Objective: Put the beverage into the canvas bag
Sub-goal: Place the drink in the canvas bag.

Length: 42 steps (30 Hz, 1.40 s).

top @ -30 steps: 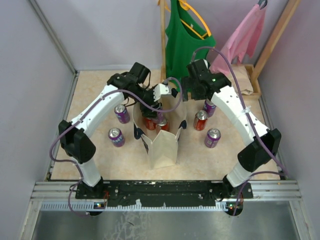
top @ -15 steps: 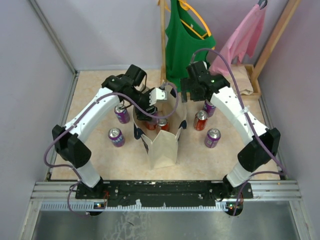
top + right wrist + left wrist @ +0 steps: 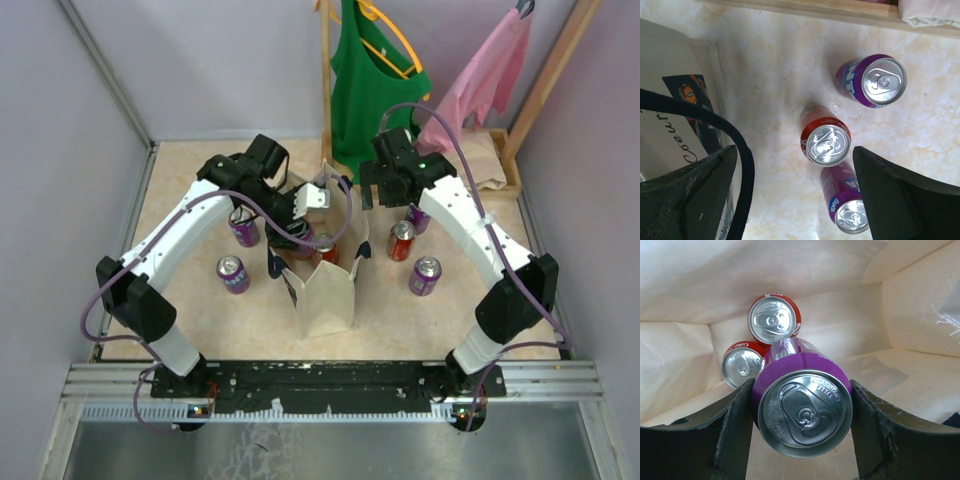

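Note:
The canvas bag (image 3: 327, 295) stands upright mid-table, its mouth open. My left gripper (image 3: 297, 224) reaches down into that mouth, shut on a purple beverage can (image 3: 802, 407) held upright between both fingers (image 3: 735, 430). Two red cans (image 3: 774, 319) stand on the bag's floor below it, ringed by the cream inner wall (image 3: 790, 270). My right gripper (image 3: 369, 190) hangs open at the bag's far right rim. In the right wrist view the bag's dark strap (image 3: 743, 157) runs between the right gripper's (image 3: 795, 152) fingers, beside the left one.
Loose cans stand on the table: two purple ones (image 3: 243, 228) (image 3: 232, 272) left of the bag, and a red one (image 3: 401, 240) and two purple ones (image 3: 425, 275) (image 3: 419, 215) right of it. A wooden rack with green and pink garments (image 3: 375, 70) stands behind.
My left arm's elbow has swung out to the left while its gripper, still holding the purple can, shifted a little across the bag's mouth. The right gripper barely moved.

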Available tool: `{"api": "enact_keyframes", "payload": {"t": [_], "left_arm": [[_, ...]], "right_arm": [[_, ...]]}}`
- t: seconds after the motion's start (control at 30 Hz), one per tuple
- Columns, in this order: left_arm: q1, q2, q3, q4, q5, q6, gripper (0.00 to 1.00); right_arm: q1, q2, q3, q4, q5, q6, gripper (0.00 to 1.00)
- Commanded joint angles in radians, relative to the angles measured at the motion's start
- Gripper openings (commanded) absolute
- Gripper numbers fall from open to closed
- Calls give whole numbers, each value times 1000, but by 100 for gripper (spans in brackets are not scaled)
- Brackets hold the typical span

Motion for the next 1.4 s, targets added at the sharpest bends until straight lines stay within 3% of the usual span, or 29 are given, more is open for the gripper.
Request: {"api": "enact_keyframes", "payload": {"t": [0.0,0.23,0.6,1.37], "left_arm": [[-11,-32,-21,-4,55,49,0],[-11,-10,-80,28,16,79,0],[-11,72,-112,169,-45,6,0],[-13,130,-216,245,-103,-61,0]], "right_arm": [[-7,-39,3,30,-5,-2,99],[-18,-43,3,33,-5,-6,99],[-24,-45,21,26,12,-7,99],[-33,-51,22,16,9,-16,99]]}}
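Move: The left hand holds a purple can upright-ish inside the canvas bag; its place on the bag floor lies about 15 cm below and 1 cm ahead. One red can stands roughly 6 cm to the right of the hand and level with it, the other some 5 cm back and 1 cm right, both about 16 cm lower. From the right hand, the purple can's place lies some 17 cm left, 8 cm back and 15 cm down. The left hand lowers the still-gripped purple can some 10 cm into the bag, down beside the red cans. ##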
